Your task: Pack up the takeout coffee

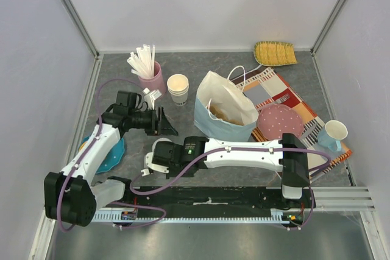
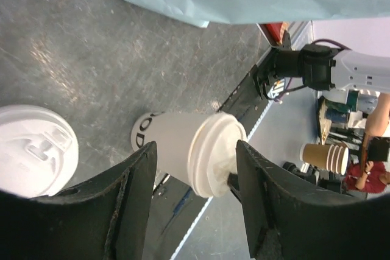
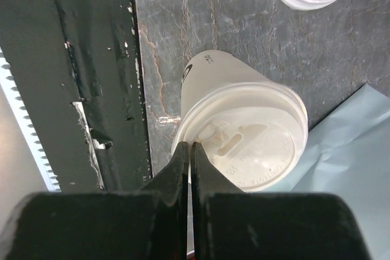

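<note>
The takeout coffee (image 3: 244, 132) is a white paper cup with a white plastic lid. It stands on the grey table near the black front rail. My right gripper (image 3: 191, 147) is shut, its closed tips resting on the lid's rim by the sip hole. In the left wrist view the coffee (image 2: 183, 147) shows beyond my left gripper (image 2: 195, 150). That gripper is open, with a finger (image 2: 137, 181) on either side of the view and the cup showing between them. From above, the left gripper (image 1: 169, 123) points right and the right gripper (image 1: 152, 159) reaches in from the right.
A loose flat white lid (image 2: 33, 150) lies left of the cup. The open blue and white paper bag (image 1: 224, 111) stands behind. A stack of lidless cups (image 1: 178, 88), a pink straw holder (image 1: 149, 74), a pink plate (image 1: 279, 120) and a blue cup (image 1: 332, 135) stand around it.
</note>
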{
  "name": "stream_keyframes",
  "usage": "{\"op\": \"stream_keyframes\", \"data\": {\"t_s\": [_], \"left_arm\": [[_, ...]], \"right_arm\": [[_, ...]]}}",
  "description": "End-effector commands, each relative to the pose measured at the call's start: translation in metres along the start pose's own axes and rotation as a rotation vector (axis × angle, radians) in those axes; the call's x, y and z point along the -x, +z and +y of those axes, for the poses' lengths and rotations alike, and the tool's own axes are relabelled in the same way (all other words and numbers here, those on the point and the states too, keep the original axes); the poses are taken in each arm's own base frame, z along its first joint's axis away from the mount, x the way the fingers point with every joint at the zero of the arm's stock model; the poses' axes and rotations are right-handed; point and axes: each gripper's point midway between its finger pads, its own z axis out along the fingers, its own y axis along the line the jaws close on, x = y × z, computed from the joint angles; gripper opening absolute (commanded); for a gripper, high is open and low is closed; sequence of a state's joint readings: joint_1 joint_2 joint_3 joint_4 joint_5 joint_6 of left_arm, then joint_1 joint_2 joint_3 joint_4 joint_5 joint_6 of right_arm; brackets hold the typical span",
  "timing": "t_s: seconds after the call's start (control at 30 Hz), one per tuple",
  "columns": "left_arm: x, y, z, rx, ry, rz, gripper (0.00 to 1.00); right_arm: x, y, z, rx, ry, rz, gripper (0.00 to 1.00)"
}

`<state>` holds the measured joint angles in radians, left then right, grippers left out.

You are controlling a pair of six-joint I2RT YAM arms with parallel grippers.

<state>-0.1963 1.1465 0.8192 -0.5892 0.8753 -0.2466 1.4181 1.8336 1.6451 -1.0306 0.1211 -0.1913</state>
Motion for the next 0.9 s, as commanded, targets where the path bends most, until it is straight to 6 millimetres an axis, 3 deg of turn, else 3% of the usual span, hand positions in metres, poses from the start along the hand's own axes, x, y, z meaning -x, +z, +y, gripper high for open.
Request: {"op": "stream_keyframes", "data": {"t_s": [0.0,0.13,0.43,0.63,0.87], "left_arm": [[-0.016,0.002,-0.018,-0.079,-0.016,0.010,0.61],[-0.033,0.007,-0.015,-0.085,-0.049,0.032,0.62],[-0.044,0.013,-0.017,-0.097,-0.057,0.059,0.62],[-0.035,0.013,-0.018,-0.088,-0.032,0.047,0.61],[-0.029,0.013,-0.019,-0.083,-0.012,0.046,0.61]], "right_arm": [[-0.003,0.008,-0.003,0.020,0.032,-0.032,0.00],[-0.006,0.014,-0.005,0.023,0.033,-0.035,0.00],[-0.002,0.013,0.000,0.043,0.048,-0.054,0.01],[0.002,0.003,-0.009,0.001,0.066,-0.080,0.34],[0.009,-0.006,-0.015,-0.024,0.075,-0.107,0.50]]}}
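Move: The open left hand has the lidded cup about 10 cm back, 3 cm to its right and 8 cm below. The shut right fingertips are at the lid's near rim, the cup's middle some 4 cm ahead, 1 cm left and 6 cm down. From the right hand, the spare lid lies roughly 12 cm ahead, 9 cm left, on the table; the paper bag stands about 22 cm ahead, 15 cm right. Left hand, open, moves about 4 cm back and down towards the cup while right fingers open at its lid. ##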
